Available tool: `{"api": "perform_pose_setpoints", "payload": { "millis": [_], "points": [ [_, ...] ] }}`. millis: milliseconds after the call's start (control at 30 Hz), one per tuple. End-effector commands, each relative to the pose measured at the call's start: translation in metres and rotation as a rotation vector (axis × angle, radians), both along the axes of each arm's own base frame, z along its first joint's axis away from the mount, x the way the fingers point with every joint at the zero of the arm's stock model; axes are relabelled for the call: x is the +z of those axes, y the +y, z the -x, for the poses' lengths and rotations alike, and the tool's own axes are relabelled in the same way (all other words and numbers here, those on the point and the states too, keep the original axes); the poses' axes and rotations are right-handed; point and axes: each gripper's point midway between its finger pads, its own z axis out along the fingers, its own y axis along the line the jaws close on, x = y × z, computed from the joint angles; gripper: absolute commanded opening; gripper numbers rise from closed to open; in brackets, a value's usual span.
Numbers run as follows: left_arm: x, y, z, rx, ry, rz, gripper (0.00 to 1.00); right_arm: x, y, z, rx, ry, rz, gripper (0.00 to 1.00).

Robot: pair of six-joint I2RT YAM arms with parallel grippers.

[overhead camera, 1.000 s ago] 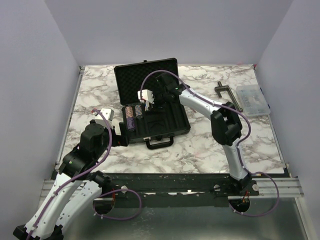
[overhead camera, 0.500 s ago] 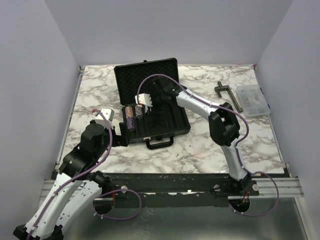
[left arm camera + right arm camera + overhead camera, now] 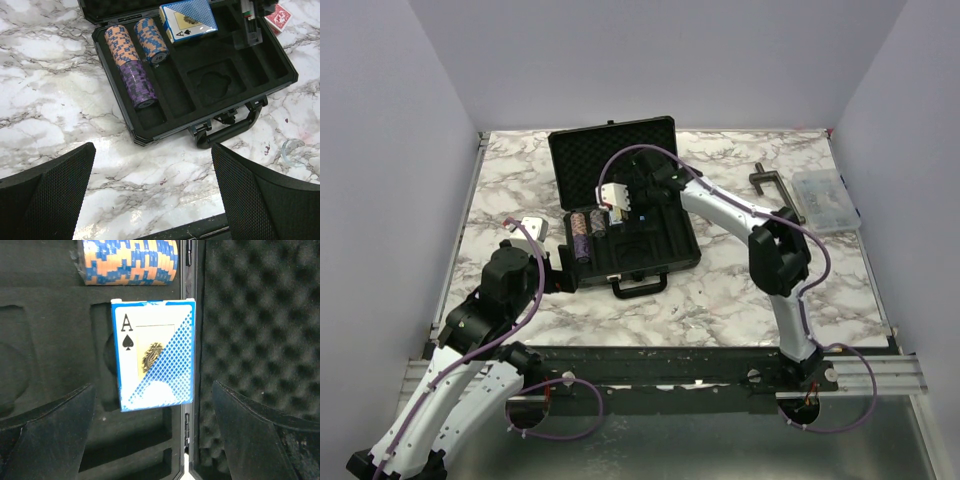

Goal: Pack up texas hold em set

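Note:
The black case (image 3: 655, 258) lies open at the table's centre, foam lid (image 3: 610, 150) up at the back, handle (image 3: 640, 285) toward me. Three chip stacks (image 3: 136, 60) lie in its left slots. A blue card deck (image 3: 155, 355) lies tilted across a slot by the hinge, ace face up. My right gripper (image 3: 155, 440) is open and empty just above it, a finger on each side. A red deck (image 3: 277, 15) lies on the marble past the case's right back corner. My left gripper (image 3: 152, 200) is open and empty over the marble, in front of the case's left corner.
A dark T-shaped tool (image 3: 775, 190) and a clear compartment box (image 3: 825, 200) lie at the right back of the table. The right arm reaches across the case from the right. The table's near edge (image 3: 200, 232) is just below my left fingers.
My right gripper has shifted a little left and then back right over the back of the case. The left arm has not moved.

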Motion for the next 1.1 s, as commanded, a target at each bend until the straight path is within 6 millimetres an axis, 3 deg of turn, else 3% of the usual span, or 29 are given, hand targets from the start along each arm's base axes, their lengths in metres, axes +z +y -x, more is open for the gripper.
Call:
{"api": "perform_pose_setpoints", "payload": {
  "millis": [0, 167, 333, 400, 500, 667, 1067],
  "points": [
    [-0.001, 0.005, -0.002, 0.016, -0.017, -0.017, 0.98, 0.04, 0.0, 0.02, -0.042, 0.027, -0.11, 1.0],
    [0.0, 0.004, -0.002, 0.016, -0.018, -0.015, 0.98, 0.09, 0.022, 0.005, -0.226, -0.013, -0.468, 1.0],
    [0.0, 0.005, -0.002, 0.019, -0.02, -0.015, 0.98, 0.127, 0.033, -0.025, -0.68, 0.225, -0.855, 0.88],
    [0.001, 0.005, -0.002, 0.019, -0.022, -0.014, 0.98, 0.123, 0.031, -0.033, -0.866, 0.34, -0.913, 0.77],
    [0.001, 0.005, -0.001, 0.018, -0.024, -0.013, 0.98, 0.113, 0.031, -0.037, -1.024, 0.46, -0.975, 0.7],
    [0.001, 0.005, -0.001, 0.015, -0.025, -0.011, 0.98, 0.095, 0.022, -0.052, -1.21, 0.478, -1.016, 0.54],
    [0.003, 0.005, 0.0, 0.013, -0.035, -0.004, 0.98, 0.038, 0.028, -0.066, -1.346, 0.523, -0.925, 0.46]
  ]
}}
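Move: The blue card deck, already laid in the case, lies about 3 cm left of the open right hand, level with it fore and aft and some 3 cm below. From that hand the blue-orange chip stack is roughly 9 cm left and 2 cm back, and the empty card slot about 8 cm back and 2 cm left. From the left hand, the deck lies some 20 cm ahead, 13 cm right and 14 cm below. The right hand rises about 11 cm off the deck, dips forward near the lid, twists clockwise and half closes. ##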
